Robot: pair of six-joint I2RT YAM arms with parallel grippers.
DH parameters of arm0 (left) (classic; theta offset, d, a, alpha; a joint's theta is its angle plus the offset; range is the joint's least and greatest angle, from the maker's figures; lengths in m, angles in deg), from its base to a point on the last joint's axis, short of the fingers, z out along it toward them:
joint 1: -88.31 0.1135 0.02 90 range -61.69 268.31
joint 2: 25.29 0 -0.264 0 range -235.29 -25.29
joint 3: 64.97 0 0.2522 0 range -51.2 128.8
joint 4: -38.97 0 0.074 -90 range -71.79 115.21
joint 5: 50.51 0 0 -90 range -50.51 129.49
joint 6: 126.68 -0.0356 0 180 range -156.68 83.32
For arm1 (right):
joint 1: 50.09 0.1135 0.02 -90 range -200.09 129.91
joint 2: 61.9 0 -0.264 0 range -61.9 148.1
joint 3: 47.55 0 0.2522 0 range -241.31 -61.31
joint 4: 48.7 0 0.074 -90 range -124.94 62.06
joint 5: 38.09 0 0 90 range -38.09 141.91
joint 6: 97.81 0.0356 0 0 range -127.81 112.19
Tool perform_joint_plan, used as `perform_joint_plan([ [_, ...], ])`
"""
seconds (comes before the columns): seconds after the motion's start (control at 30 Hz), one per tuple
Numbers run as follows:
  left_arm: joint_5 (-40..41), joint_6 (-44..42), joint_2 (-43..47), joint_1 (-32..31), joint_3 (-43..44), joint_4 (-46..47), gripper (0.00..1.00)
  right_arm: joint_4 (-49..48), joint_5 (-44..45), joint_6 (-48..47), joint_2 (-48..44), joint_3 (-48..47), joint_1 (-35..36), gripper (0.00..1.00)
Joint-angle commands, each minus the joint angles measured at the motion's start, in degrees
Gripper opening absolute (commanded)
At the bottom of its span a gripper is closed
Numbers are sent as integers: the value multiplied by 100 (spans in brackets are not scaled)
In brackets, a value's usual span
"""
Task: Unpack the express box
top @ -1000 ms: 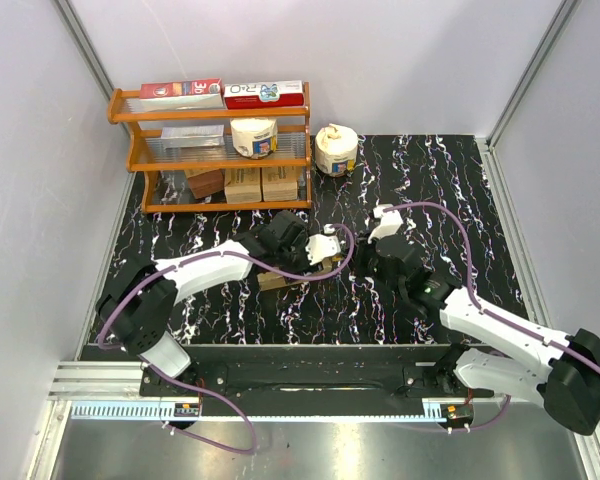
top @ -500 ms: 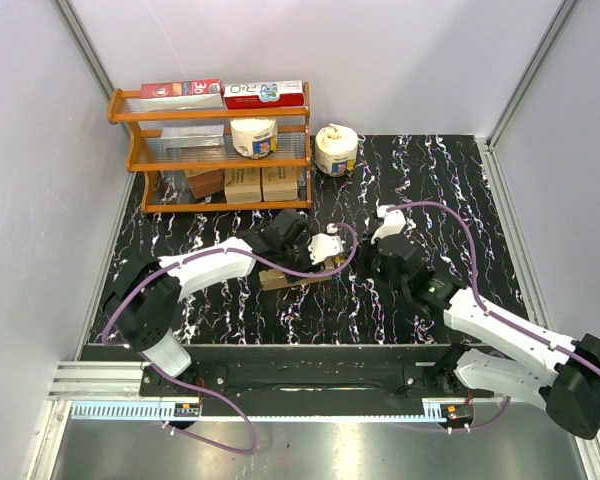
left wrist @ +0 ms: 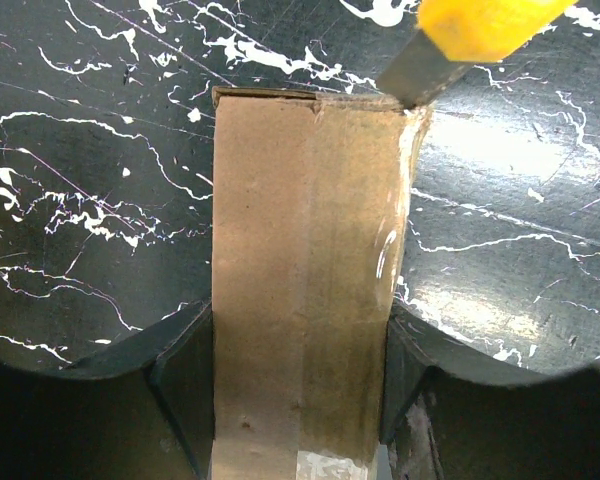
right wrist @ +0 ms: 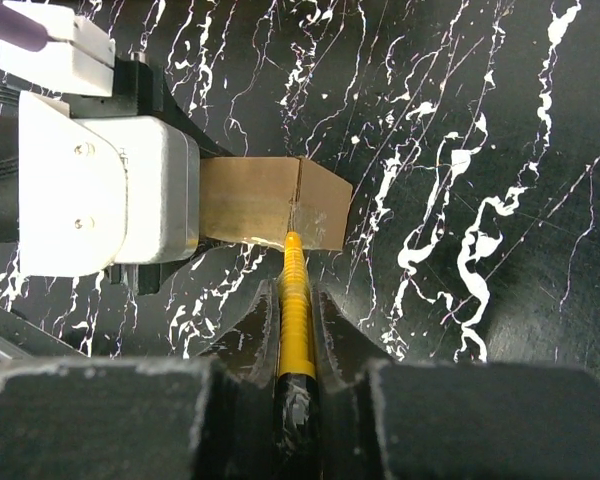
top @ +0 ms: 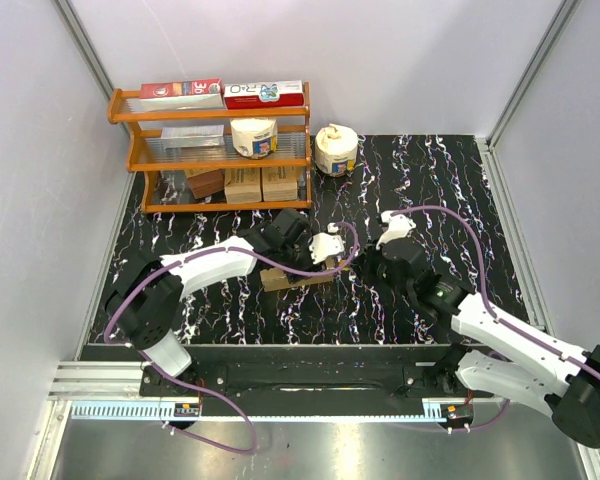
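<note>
The express box [top: 288, 279], a plain brown carton, lies flat on the black marbled table [top: 440, 180]. My left gripper [top: 302, 268] is shut on it, with a jaw pressed against each long side [left wrist: 300, 335]. The taped top of the box [left wrist: 305, 220] runs away from the wrist camera. My right gripper [top: 364, 267] is shut on a yellow utility knife [right wrist: 295, 275]. The knife's tip touches the far end of the box [right wrist: 270, 200] at its upper edge, and its yellow body [left wrist: 470, 25] shows at that corner in the left wrist view. The right gripper [right wrist: 297, 300] sits just right of the box.
An orange shelf rack [top: 130, 152] stands at the back left with red-and-white cartons, small brown boxes and a white roll. Another white roll [top: 335, 150] sits on the table beside it. Grey walls close in on three sides.
My right gripper has moved a little right and toward the front with the knife. The left gripper and the box have stayed put.
</note>
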Motion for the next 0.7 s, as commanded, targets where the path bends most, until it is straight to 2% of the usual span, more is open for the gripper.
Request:
perform_joint_plan([
  [0.0, 511, 299, -284, 171, -65, -628, 31, 1218, -235, -36, -218, -193, 93, 0],
  [0.23, 124, 422, -178, 171, 427, -707, 45, 963, 643, -220, -219, -923, 93, 0],
  [0.37, -34, 466, -117, 171, 586, -769, 53, 963, 574, -282, -148, -1126, 93, 0],
  [0.4, -61, 501, -30, 171, 586, -769, 62, 963, 557, -282, -148, -1100, 93, 0],
  [0.43, -78, 501, 23, 171, 595, -725, 65, 963, 522, -282, -139, -1082, 84, 0],
  [0.5, -113, 528, 172, 171, 621, -699, 79, 980, 478, -265, -131, -1038, 93, 0],
  [0.53, -140, 545, 226, 171, 630, -655, 98, 980, 443, -256, -130, -1029, 102, 0],
  [0.67, -289, 589, 481, 171, 700, -567, 99, 1042, 433, -229, -86, -1047, 93, 0],
])
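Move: Between the left fingers already sits the express box, its middle about 2 cm left, 1 cm back and 2 cm below that hand. The utility knife's body is roughly 9 cm right, 2 cm back and 3 cm above the left hand; the shelf's near right corner stands some 15 cm straight ahead. From the right hand, which holds the knife, the box's middle is about 14 cm left, 4 cm ahead and 8 cm below. Drawing the knife off the box's right near corner, the right hand eases back and right a centimetre or two, then lifts it about 5 cm with its grip kept. The left hand shifts 1 cm right, turning some 5 degrees counter-clockwise and tipping slightly with the box, then spreads its fingers wide and lets go of the sides. ##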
